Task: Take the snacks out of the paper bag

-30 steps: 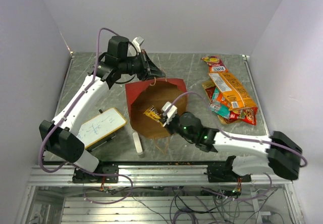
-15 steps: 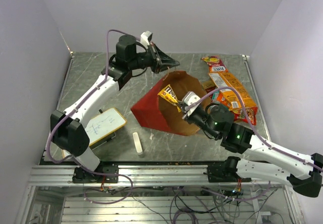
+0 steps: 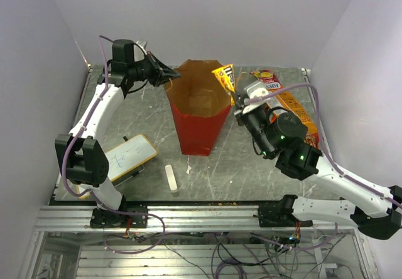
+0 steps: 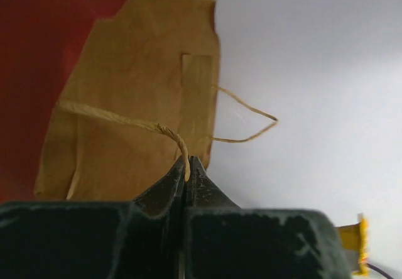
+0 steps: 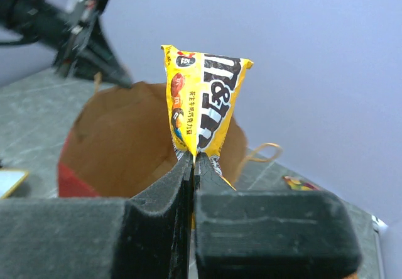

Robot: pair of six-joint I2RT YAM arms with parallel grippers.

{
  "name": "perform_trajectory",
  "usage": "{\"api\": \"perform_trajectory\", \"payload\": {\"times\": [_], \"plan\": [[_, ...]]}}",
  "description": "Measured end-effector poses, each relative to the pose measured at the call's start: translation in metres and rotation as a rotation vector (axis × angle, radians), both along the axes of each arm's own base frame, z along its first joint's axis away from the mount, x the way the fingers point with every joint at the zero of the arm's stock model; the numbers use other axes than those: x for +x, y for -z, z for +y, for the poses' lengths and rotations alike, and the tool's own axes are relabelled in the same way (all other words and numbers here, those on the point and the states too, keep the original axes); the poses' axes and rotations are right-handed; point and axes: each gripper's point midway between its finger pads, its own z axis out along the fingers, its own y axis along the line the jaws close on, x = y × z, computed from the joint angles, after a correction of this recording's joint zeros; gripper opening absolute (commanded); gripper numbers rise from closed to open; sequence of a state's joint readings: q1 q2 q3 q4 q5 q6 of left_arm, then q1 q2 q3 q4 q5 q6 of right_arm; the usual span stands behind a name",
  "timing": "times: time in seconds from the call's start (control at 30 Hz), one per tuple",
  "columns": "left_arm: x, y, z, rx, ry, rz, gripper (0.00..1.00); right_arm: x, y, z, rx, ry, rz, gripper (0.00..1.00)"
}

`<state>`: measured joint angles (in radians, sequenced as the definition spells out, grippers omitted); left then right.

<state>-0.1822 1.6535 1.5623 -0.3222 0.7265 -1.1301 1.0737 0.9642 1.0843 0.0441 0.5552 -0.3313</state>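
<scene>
The paper bag (image 3: 196, 123) stands upright mid-table, red outside, brown inside, its mouth open upward. My left gripper (image 3: 171, 76) is at the bag's left rim, shut on a twisted tan handle (image 4: 119, 120). My right gripper (image 3: 238, 96) hangs above the bag's right rim, shut on the lower edge of a yellow snack packet (image 3: 224, 77) that is clear of the bag. In the right wrist view the packet (image 5: 204, 106) stands up from the closed fingers, with the bag (image 5: 119, 147) behind. Several other snacks (image 3: 287, 112) lie piled at the right. I see no packet on the visible part of the bag's floor.
A small whiteboard (image 3: 126, 156) lies at the front left, and a white eraser bar (image 3: 171, 178) lies in front of the bag. Walls close off the left, back and right sides of the table (image 3: 232, 172).
The bag went from lying tilted to standing upright as my left gripper pulled its handle back and left. My right gripper drew the yellow packet out of the bag, up and to the right.
</scene>
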Motion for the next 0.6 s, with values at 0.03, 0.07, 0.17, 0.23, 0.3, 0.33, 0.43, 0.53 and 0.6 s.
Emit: {"api": "perform_trajectory", "payload": {"times": [0.03,0.07,0.17,0.23,0.3,0.33,0.43,0.53,0.6], "plan": [[-0.002,0.006,0.001,0.014,0.003,0.015,0.07,0.005,-0.004,-0.003,0.007,0.028,-0.002,0.0],[-0.005,0.012,0.003,0.031,0.008,0.031,0.07,0.013,-0.01,-0.007,0.015,0.069,-0.005,0.0],[-0.012,0.023,0.007,0.073,0.018,0.056,0.12,0.043,-0.017,-0.019,0.009,0.159,0.008,0.0],[-0.017,0.029,0.011,0.1,0.02,0.069,0.23,0.077,-0.021,-0.038,0.01,0.252,0.041,0.0],[-0.021,0.032,0.015,0.124,0.019,0.075,0.37,0.11,-0.022,-0.061,0.023,0.339,0.078,0.0],[-0.022,0.032,0.017,0.131,0.018,0.075,0.44,0.127,-0.02,-0.074,0.029,0.383,0.105,0.0],[-0.026,0.031,0.023,0.154,0.016,0.069,0.76,0.165,-0.01,-0.113,0.058,0.5,0.186,0.0],[-0.032,0.027,0.027,0.185,0.01,0.057,0.92,0.19,0.02,-0.155,0.098,0.602,0.301,0.0],[-0.035,0.021,0.03,0.206,0.004,0.04,0.95,0.196,0.05,-0.185,0.119,0.665,0.4,0.0]]}}
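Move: The right hand holds the M&M's pack high up; the snack pile it is bound for is centred about 22 cm ahead, 28 cm to its right and 40 cm below. From the same hand the open paper bag's middle is roughly 10 cm ahead, 11 cm to the left and 26 cm down. The left hand pinches the paper bag's handle, that bag's middle lying about 6 cm back, 11 cm to its right and 17 cm below. The M&M's pack, still pinched in the right fingers, sweeps away from the paper bag towards the snack pile, some 20 cm forward and nearly as far right, rising slightly before sinking to about 5 cm lower; the wrist turns roughly 40 degrees clockwise while tipping down. Meanwhile the left hand dips about 3 cm, opens wide to let go of the handle, and eases back and left. ##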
